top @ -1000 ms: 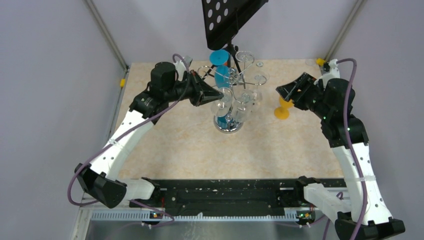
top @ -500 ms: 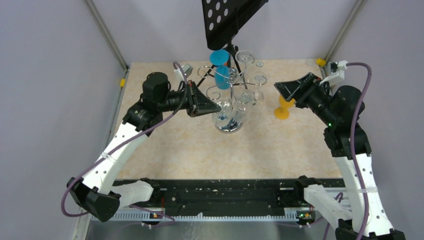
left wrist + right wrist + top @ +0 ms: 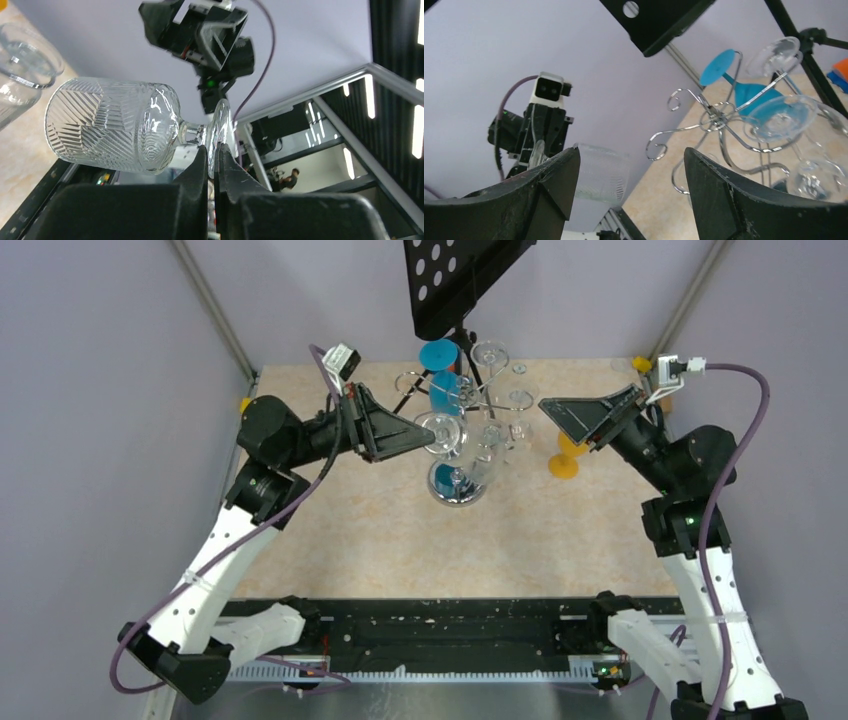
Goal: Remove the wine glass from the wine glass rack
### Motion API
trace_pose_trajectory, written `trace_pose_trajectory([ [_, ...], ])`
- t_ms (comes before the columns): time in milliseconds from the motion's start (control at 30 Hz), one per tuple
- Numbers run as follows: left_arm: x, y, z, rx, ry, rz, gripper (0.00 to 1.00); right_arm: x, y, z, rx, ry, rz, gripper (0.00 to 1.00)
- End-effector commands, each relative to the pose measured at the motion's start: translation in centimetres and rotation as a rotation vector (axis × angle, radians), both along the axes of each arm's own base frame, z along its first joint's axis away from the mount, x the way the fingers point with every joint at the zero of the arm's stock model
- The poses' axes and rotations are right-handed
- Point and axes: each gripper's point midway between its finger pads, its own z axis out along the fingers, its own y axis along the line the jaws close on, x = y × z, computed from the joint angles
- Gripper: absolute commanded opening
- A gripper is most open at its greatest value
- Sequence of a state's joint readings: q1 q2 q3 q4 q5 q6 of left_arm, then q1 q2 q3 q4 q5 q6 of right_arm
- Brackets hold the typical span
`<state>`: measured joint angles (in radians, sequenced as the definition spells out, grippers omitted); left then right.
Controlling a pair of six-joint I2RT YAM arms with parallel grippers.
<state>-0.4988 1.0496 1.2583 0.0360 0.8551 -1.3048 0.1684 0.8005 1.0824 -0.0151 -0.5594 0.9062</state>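
Note:
The chrome wine glass rack (image 3: 478,405) stands on its round mirrored base (image 3: 457,490) at the back middle; it also shows in the right wrist view (image 3: 716,117). A blue glass (image 3: 441,390) and clear glasses (image 3: 515,415) hang from its arms. My left gripper (image 3: 425,431) is shut on the foot (image 3: 219,127) of a clear patterned wine glass (image 3: 112,127). It holds the glass upside down in the air, just in front of the rack's arms and apart from them (image 3: 604,175). My right gripper (image 3: 552,408) is open and empty, right of the rack, pointing at it (image 3: 630,152).
A black tripod stand with a perforated plate (image 3: 460,275) rises behind the rack. An orange glass (image 3: 566,457) stands on the table under my right gripper. Grey walls close in the left, back and right sides.
My left gripper has risen, carrying the clear glass away from the rack's arms. My right arm has lifted and tilted toward the rack.

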Motion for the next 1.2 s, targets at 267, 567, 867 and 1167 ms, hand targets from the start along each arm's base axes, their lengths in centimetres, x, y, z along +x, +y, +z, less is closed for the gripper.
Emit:
trace_pose_trajectory([
  [267,0.0,1.3,12.0,-0.476,-0.099,0.041,0.0,-4.3,4.1,6.0,0.258,-0.14,0.274,0.8],
  [567,-1.3,1.9,14.6,-0.638,-0.107,-0.015,0.0,-5.0,6.1,7.1,0.279,-0.181,0.355,0.8],
  [867,-1.6,1.5,14.7,-0.662,-0.09,-0.063,0.0,-6.3,6.5,9.4,0.322,-0.286,0.449,0.73],
  [1167,-0.9,1.9,14.5,-0.782,0.006,-0.156,0.0,-9.4,6.2,12.1,0.386,-0.442,0.587,0.44],
])
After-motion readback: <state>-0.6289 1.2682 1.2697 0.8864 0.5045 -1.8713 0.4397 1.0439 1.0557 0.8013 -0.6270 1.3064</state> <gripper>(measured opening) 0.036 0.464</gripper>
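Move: The clear wine glass, already off the rack, hangs by its foot from the left fingers; its middle lies about 15 cm to the right hand's left, 6 cm back and 4 cm below. The open right gripper is some 20 cm to the left hand's right, 7 cm ahead and 2 cm lower. From the left hand, the rack's top is about 15 cm ahead, 7 cm right and 10 cm below; another clear glass hangs 9 cm ahead, 11 cm right, 16 cm below. The clear glass, still pinched by its foot, is carried up about 12 cm as the left hand tips its fingertips up some 35 degrees, swinging the bowl out to the right. The right hand comes up, left and somewhat back to meet the bowl's open end, turning counter-clockwise and tilting up, and late on begins closing its wide-open fingers; whether they touch the glass isn't clear. ##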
